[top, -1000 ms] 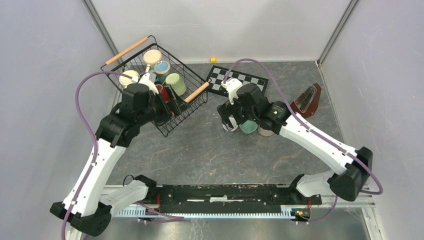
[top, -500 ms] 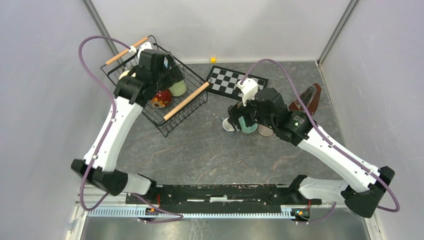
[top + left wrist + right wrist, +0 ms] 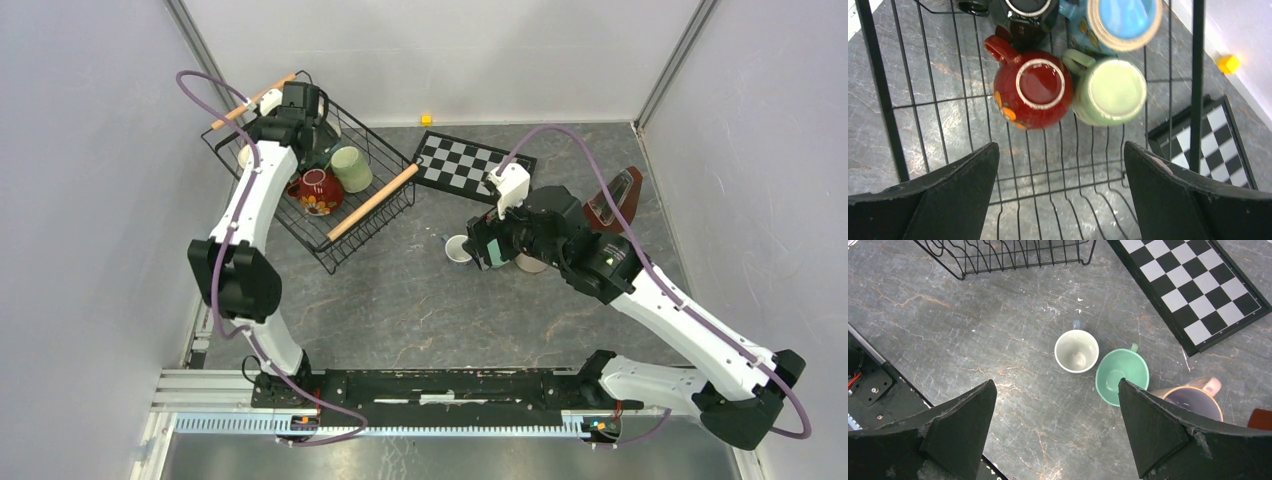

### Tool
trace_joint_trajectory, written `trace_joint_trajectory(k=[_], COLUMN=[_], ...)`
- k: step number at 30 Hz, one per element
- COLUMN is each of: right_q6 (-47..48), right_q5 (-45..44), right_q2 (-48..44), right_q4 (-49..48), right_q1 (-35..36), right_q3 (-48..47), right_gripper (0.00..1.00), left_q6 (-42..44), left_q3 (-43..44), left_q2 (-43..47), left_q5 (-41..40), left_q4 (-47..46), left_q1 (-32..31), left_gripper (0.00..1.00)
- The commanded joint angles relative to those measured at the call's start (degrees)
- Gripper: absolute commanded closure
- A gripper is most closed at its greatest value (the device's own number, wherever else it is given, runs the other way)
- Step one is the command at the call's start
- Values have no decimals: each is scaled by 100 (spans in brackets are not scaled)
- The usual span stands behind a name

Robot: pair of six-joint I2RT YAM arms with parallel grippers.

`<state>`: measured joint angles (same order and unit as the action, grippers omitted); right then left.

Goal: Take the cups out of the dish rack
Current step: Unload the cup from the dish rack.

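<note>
The black wire dish rack (image 3: 375, 200) stands at the back left, holding several cups. The left wrist view looks down on a red mug (image 3: 1033, 87), a light green mug (image 3: 1110, 90), a blue mug (image 3: 1120, 20) and a black mug (image 3: 1025, 12). My left gripper (image 3: 1060, 150) hangs open above the rack floor, short of the red mug, with nothing between its fingers. A white cup (image 3: 1076, 351), a teal cup (image 3: 1122, 376) and a beige-pink cup (image 3: 1195, 400) stand upright on the table. My right gripper (image 3: 1058, 382) is open above them, holding nothing.
A checkered board (image 3: 475, 160) lies right of the rack. A brown metronome (image 3: 615, 200) stands at the far right and a small yellow cube (image 3: 427, 119) sits by the back wall. The rack's near corner (image 3: 1013, 255) is left of the three table cups.
The left arm swung from the rack's near side down over its far left part. The right gripper lifted and drew back from the cups on the table.
</note>
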<state>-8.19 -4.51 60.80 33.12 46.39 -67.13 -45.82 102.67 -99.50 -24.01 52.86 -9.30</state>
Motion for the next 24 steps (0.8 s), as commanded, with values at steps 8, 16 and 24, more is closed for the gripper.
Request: trace_joint_trajectory(k=[8, 16, 24], right_q6=[-70, -58, -79], right_q5=[66, -30, 17], right_q2=[-305, -406, -385], right_q4=[101, 180, 144], right_q1=[28, 23, 23], right_q3=[128, 260, 363], right_gripper=[2, 2, 2], left_q6=[-718, -1085, -1190], left_q3=[1191, 1244, 1133], left_q2=[-1465, -1980, -2228], left_q5=[-401, -325, -267], left_q4=[90, 202, 197], left_q1=[413, 578, 655], left_gripper=[0, 0, 0])
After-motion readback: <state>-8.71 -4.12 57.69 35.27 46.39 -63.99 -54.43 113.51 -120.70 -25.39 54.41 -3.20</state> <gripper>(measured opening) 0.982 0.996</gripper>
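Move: The upside-down red cup in the rack is about 5 cm ahead of the left gripper, 3 cm to its left and 15 cm below. At similar height, the green cup stands roughly 11 cm ahead and 4 cm to the right of that gripper, and the black cup some 13 cm ahead and 9 cm to its left. From the right gripper, the red cup lies about 26 cm ahead, 32 cm to the left and 20 cm below. Bring the wide-open left gripper down about 10 cm into the dish rack towards the red cup, swinging it forward 6 cm and a little left on the way, then sinking almost straight down once the forward reach stops. Turn it some 15 degrees counter-clockwise and tip the fingers further down, without closing them. Let the right gripper ease back a couple of centimetres, slightly lower. ##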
